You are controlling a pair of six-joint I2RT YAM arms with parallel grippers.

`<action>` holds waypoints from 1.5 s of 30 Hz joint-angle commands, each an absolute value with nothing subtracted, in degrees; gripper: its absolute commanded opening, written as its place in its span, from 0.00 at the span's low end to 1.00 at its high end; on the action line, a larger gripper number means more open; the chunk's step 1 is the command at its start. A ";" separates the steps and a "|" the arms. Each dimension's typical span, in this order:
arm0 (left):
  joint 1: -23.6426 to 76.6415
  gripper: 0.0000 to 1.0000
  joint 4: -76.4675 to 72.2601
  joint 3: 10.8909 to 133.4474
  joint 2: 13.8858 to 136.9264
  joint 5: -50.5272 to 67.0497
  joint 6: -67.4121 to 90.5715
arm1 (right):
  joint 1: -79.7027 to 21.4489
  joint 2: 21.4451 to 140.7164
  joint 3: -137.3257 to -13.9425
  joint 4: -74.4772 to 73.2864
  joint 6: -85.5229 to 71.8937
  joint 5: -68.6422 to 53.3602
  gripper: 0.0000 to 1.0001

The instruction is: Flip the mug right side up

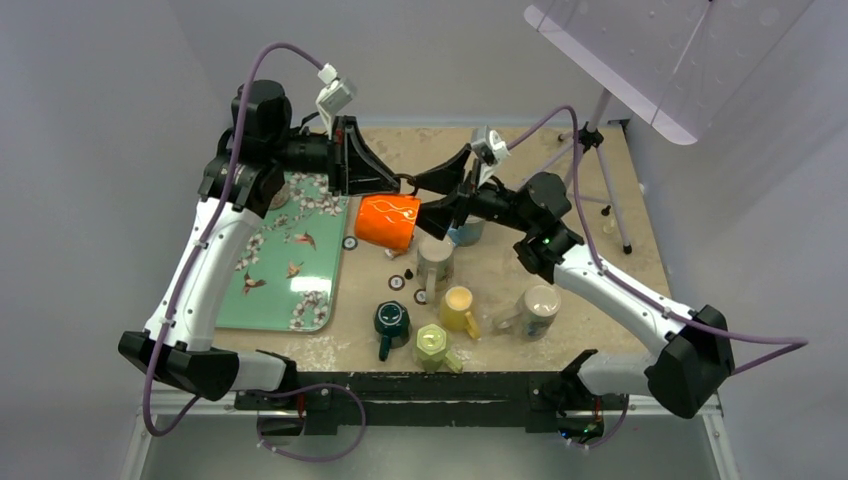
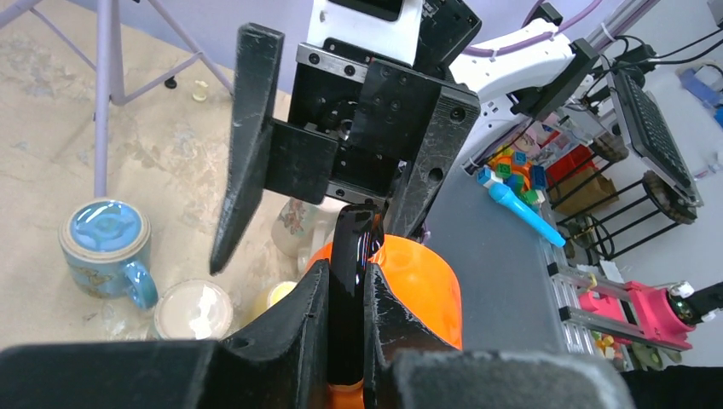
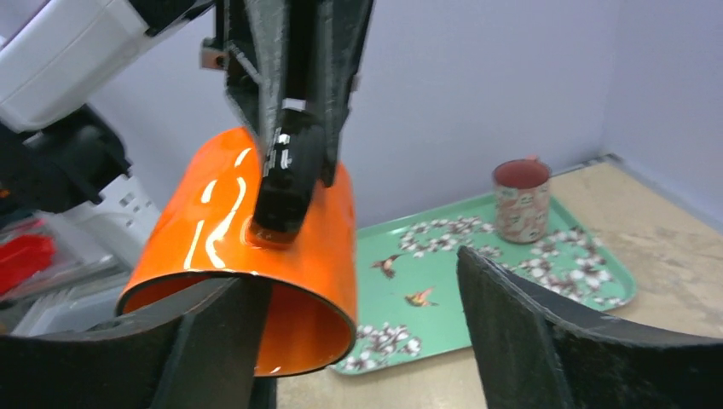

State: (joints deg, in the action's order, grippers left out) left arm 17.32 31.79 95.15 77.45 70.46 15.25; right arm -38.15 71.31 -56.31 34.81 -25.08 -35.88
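The orange mug (image 1: 385, 222) with a black handle (image 2: 351, 256) hangs on its side above the table, beside the green tray. My left gripper (image 1: 393, 190) is shut on the handle, with its fingers (image 2: 300, 328) pinching it from both sides. In the right wrist view the mug (image 3: 213, 230) has its open mouth turned toward the camera and a little downward. My right gripper (image 1: 421, 201) is open right at the mug's mouth. One of its fingers (image 3: 205, 349) stands in front of the rim and the other finger (image 3: 546, 341) is well apart.
The green flowered tray (image 1: 290, 280) lies at the left with a reddish mug (image 3: 521, 200) on it. Several mugs stand near the front: blue (image 2: 107, 243), cream (image 1: 435, 262), yellow (image 1: 459, 306), dark green (image 1: 391, 322), light green (image 1: 432, 345), white (image 1: 538, 310). A tripod (image 1: 600, 170) stands at back right.
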 commanded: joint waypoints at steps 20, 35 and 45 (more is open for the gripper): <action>15.62 1.00 47.54 104.72 79.59 33.96 -8.51 | -40.78 68.78 -61.99 7.61 -27.64 -7.40 0.00; 32.77 0.99 53.26 100.68 79.45 5.16 -20.57 | -46.30 85.66 -83.68 -14.73 -51.55 17.18 0.00; 33.72 0.98 43.53 95.65 85.43 -3.91 -26.47 | -47.37 86.60 -85.38 -14.63 -51.78 19.37 0.00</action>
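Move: The left hand still holds the orange mug by its black handle, with the body roughly 5 cm below and 4 cm back, its mouth facing the open right hand. From the right hand the mug's middle lies about 6 cm left and 3 cm back, level with it. On the table some 30 cm or more below the right hand, the white mug stands about 4 cm ahead and 2 cm right, the blue mug 12 ahead and 9 right, the ice-cream figure 10 ahead and 7 left. The right hand edges about 1 cm left and shuts on the mug's wall at the rim, one finger inside, then carries it some 12 cm down and 10 cm forward while tipping down and swinging clockwise, each about 45 degrees. The left fingers open wide and come off the handle forward and left, draw partly back, then go forward and down again beside the mug, rolling some 50 degrees left side up. ##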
